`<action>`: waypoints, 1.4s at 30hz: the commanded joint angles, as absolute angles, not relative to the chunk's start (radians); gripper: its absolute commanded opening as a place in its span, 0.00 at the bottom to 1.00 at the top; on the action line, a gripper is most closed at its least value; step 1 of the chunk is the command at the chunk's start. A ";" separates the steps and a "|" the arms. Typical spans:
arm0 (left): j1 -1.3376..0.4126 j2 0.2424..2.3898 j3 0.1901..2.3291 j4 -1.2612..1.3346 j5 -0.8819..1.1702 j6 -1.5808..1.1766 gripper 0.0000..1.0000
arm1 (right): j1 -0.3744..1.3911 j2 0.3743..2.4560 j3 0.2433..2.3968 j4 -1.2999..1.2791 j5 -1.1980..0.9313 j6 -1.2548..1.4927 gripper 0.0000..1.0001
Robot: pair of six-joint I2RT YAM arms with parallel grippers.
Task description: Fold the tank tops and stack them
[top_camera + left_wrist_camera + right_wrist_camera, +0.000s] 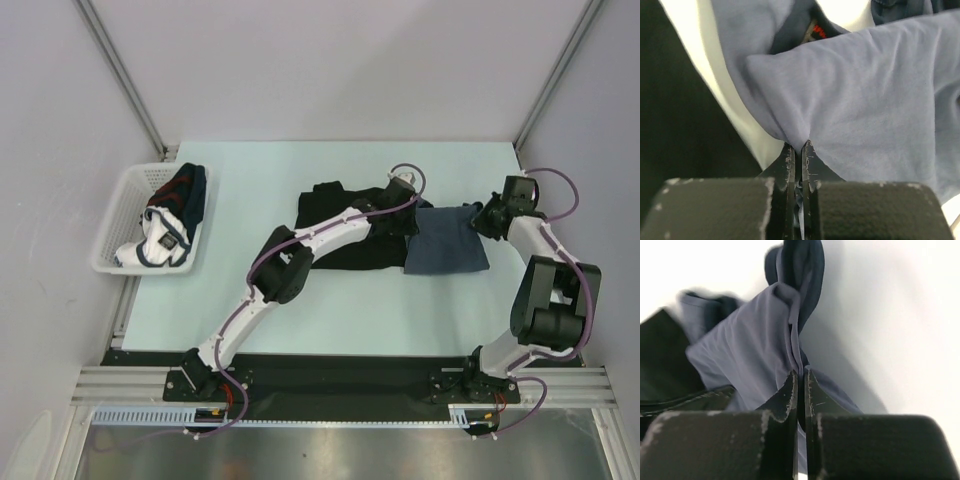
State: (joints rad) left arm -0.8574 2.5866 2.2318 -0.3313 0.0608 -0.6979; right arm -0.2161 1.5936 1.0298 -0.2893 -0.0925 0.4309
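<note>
The slate blue-grey tank top (447,242) lies on the table right of centre, its left edge against the black tank top (335,232), which is spread flat in the middle. My left gripper (412,212) is shut on the blue-grey top's far left corner. In the left wrist view the jaws (800,146) pinch a fold of blue-grey cloth (865,90), with the black top (675,125) to the left. My right gripper (478,215) is shut on the far right corner. The right wrist view shows its gripper (801,372) clamping a bunched blue-grey ridge (750,350).
A white basket (112,225) at the table's left edge holds more clothes (172,225) in dark blue, white and red. The left arm (300,250) reaches diagonally over the black top. Grey walls close the table at the back and sides.
</note>
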 commanded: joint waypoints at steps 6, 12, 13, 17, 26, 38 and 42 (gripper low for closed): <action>-0.884 2.298 2.154 -0.337 0.032 -0.652 0.00 | -0.202 1.444 1.072 -0.387 -0.147 0.407 0.00; -0.881 2.246 2.161 -0.376 0.037 -0.638 0.00 | -0.178 1.428 1.089 -0.396 -0.173 0.414 0.00; -0.879 2.246 2.161 -0.374 0.043 -0.638 0.00 | -0.173 1.428 1.098 -0.408 -0.166 0.414 0.00; -0.871 2.273 2.223 -0.425 0.069 -0.637 0.00 | -0.167 1.419 1.132 -0.422 -0.167 0.422 0.00; -0.813 2.177 2.152 -0.436 0.064 -0.615 0.00 | -0.055 1.457 1.264 -0.469 -0.163 0.451 0.00; -0.585 2.016 2.034 -0.495 0.152 -0.551 0.00 | 0.211 1.722 1.607 -0.509 -0.130 0.518 0.00; -0.522 1.898 1.838 -0.456 0.164 -0.546 0.00 | 0.287 1.805 1.675 -0.497 -0.130 0.543 0.00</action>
State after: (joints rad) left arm -0.5430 2.0209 1.9354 -0.4774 0.1226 -0.5758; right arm 0.2424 1.7729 1.6135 -0.4992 -0.1303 0.5056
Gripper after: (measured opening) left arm 0.028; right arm 0.035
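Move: The black stack the blue tank top is being taken to has its middle about 18 cm to the left of the left hand and 4 cm farther out, some 3 cm below it. From the right hand, it is roughly 36 cm to the left, 4 cm ahead and 7 cm lower. The blue top, already pinched by both hands, spreads between them, its middle about 9 cm right of the left hand and 2 cm nearer. The folded blue tank top, still pinched at its two far corners, is raised by both hands nearly straight up, the left one quicker, some 13 cm at first. Both then speed up and carry it about 20 cm left, also forward and still rising, from the right of the black stack to over it. The right hand turns some 25 degrees counter-clockwise, the left less; both keep their grips shut. ##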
